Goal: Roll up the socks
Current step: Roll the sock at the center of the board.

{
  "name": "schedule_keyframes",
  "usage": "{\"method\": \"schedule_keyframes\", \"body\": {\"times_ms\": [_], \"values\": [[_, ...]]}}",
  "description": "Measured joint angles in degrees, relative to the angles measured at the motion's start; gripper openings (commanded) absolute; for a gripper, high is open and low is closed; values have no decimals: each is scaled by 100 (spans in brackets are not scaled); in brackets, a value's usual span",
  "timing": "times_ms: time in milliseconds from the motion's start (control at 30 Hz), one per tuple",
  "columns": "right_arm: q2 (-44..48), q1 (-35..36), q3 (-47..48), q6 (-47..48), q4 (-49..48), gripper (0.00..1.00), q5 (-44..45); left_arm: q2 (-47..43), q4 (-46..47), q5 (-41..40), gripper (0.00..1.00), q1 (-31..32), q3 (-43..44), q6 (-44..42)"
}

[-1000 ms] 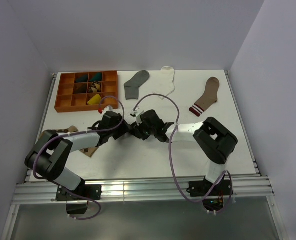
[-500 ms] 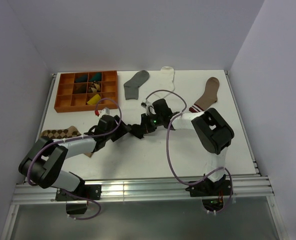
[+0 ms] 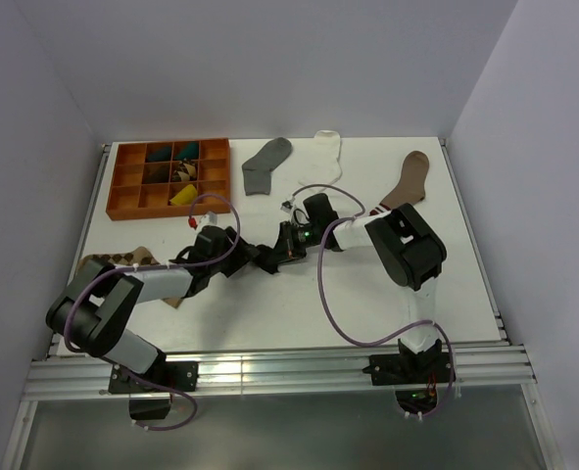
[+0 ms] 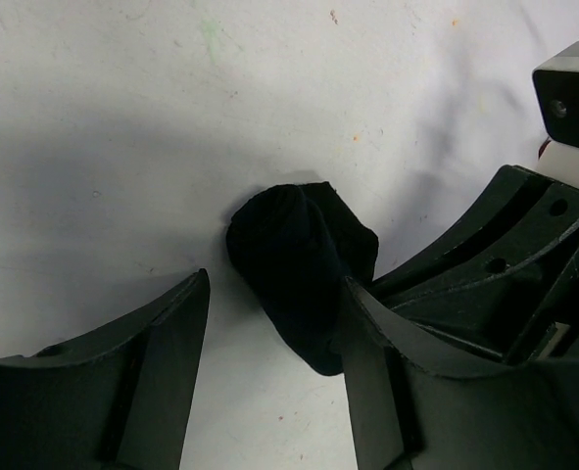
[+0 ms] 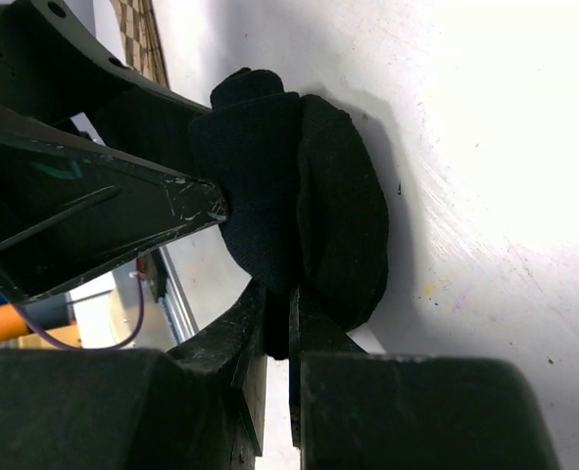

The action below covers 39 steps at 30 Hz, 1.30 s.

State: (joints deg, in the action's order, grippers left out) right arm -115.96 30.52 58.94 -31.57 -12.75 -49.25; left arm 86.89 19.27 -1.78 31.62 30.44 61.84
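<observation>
A black sock (image 4: 299, 259) lies rolled into a thick bundle mid-table (image 3: 272, 257). My left gripper (image 4: 274, 284) is open and straddles it; its right finger (image 4: 387, 372) touches the bundle and the left finger (image 4: 152, 372) stands apart. My right gripper (image 5: 281, 294) is shut on a fold of the black sock (image 5: 299, 186), pinching its near edge. In the top view the left gripper (image 3: 258, 257) and the right gripper (image 3: 285, 247) meet over the bundle. A grey sock (image 3: 266, 164) and a white sock (image 3: 328, 152) lie flat at the back.
An orange compartment tray (image 3: 120, 179) with several rolled items sits back left. A brown sock with a striped cuff (image 3: 404, 186) lies back right. A diamond-patterned sock (image 3: 113, 262) lies under the left arm. Walls close in the table's left, back and right edges.
The right arm's elbow swung toward the back and its gripper turned in place beside the bundle. The left gripper stayed around the black sock, shifting only slightly.
</observation>
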Motion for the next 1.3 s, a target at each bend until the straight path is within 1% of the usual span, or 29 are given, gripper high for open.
{"method": "schedule_keyframes", "body": {"times_ms": [100, 200, 267, 300, 333, 367, 400, 467, 500, 533, 567, 600, 667, 700, 767, 800, 867, 1067, 1300], "values": [[-24, -15, 4, -85, -17, 0, -33, 87, 90, 0, 55, 9, 4, 63], [-35, -22, 13, -120, -9, 0, -33, 223, 155, 4, 49, 17, 68, 118], [-33, -22, 20, -114, 4, 1, -13, 321, 188, 9, 40, 35, 133, 160], [-28, -22, 20, -107, 11, 3, 2, 365, 201, 13, 33, 39, 166, 186], [-15, -22, 20, -81, 26, 4, 28, 387, 216, 15, 30, 48, 190, 199], [17, -20, 20, -42, 46, 6, 68, 411, 221, 20, 29, 50, 216, 219], [59, -13, 13, -2, 81, 11, 131, 415, 212, 20, 28, 55, 236, 223], [227, 22, -50, 133, 151, 19, 376, 437, 184, 20, 20, 66, 278, 234], [326, 55, -92, 205, 192, 27, 520, 455, 166, 20, 18, 74, 306, 234], [426, 94, -131, 293, 236, 30, 675, 468, 129, 20, 13, 85, 339, 232], [527, 144, -162, 400, 282, 32, 844, 474, 87, 17, 11, 90, 369, 229], [612, 188, -192, 496, 317, 35, 992, 476, 52, 17, 6, 94, 389, 227], [868, 323, -269, 743, 431, 39, 1425, 476, -52, 13, 4, 101, 442, 219], [992, 389, -308, 859, 468, 42, 1613, 476, -107, 11, 2, 98, 470, 203], [1281, 557, -396, 1117, 518, 45, 2059, 483, -236, 7, 1, 101, 544, 175], [1425, 654, -452, 1268, 522, 49, 2323, 485, -295, 4, 0, 101, 577, 155], [1687, 848, -566, 1521, 505, 52, 2778, 485, -387, 2, 0, 101, 627, 105], [2371, 1574, -1093, 2404, 111, 55, 4166, 516, -638, 7, 0, 101, 791, -11], [2358, 2173, -1248, 3200, -190, 55, 5206, 564, -723, 35, 0, 101, 883, -79]]}}
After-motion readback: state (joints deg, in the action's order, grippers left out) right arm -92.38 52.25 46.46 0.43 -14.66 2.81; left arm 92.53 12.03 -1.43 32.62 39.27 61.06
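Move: The partly rolled black sock is just ahead of my open left fingers, its middle about 1 cm forward, 3 cm to the right and 1 cm lower. My right fingers still pinch its near side; from them its middle lies some 3 cm left, 1 cm forward and 1 cm down. From my left hand the grey sock lies about 22 cm forward and 5 cm right, the argyle sock 25 cm left and 4 cm back. I ease my left hand about 2 cm right and forward over the black sock and shut its fingers on it, keeping that pinch. Once it grips, I open my right fingers, let go and lift that hand nearly 5 cm, swinging it some 60 degrees so its fingers turn from pointing left to pointing forward-left. ##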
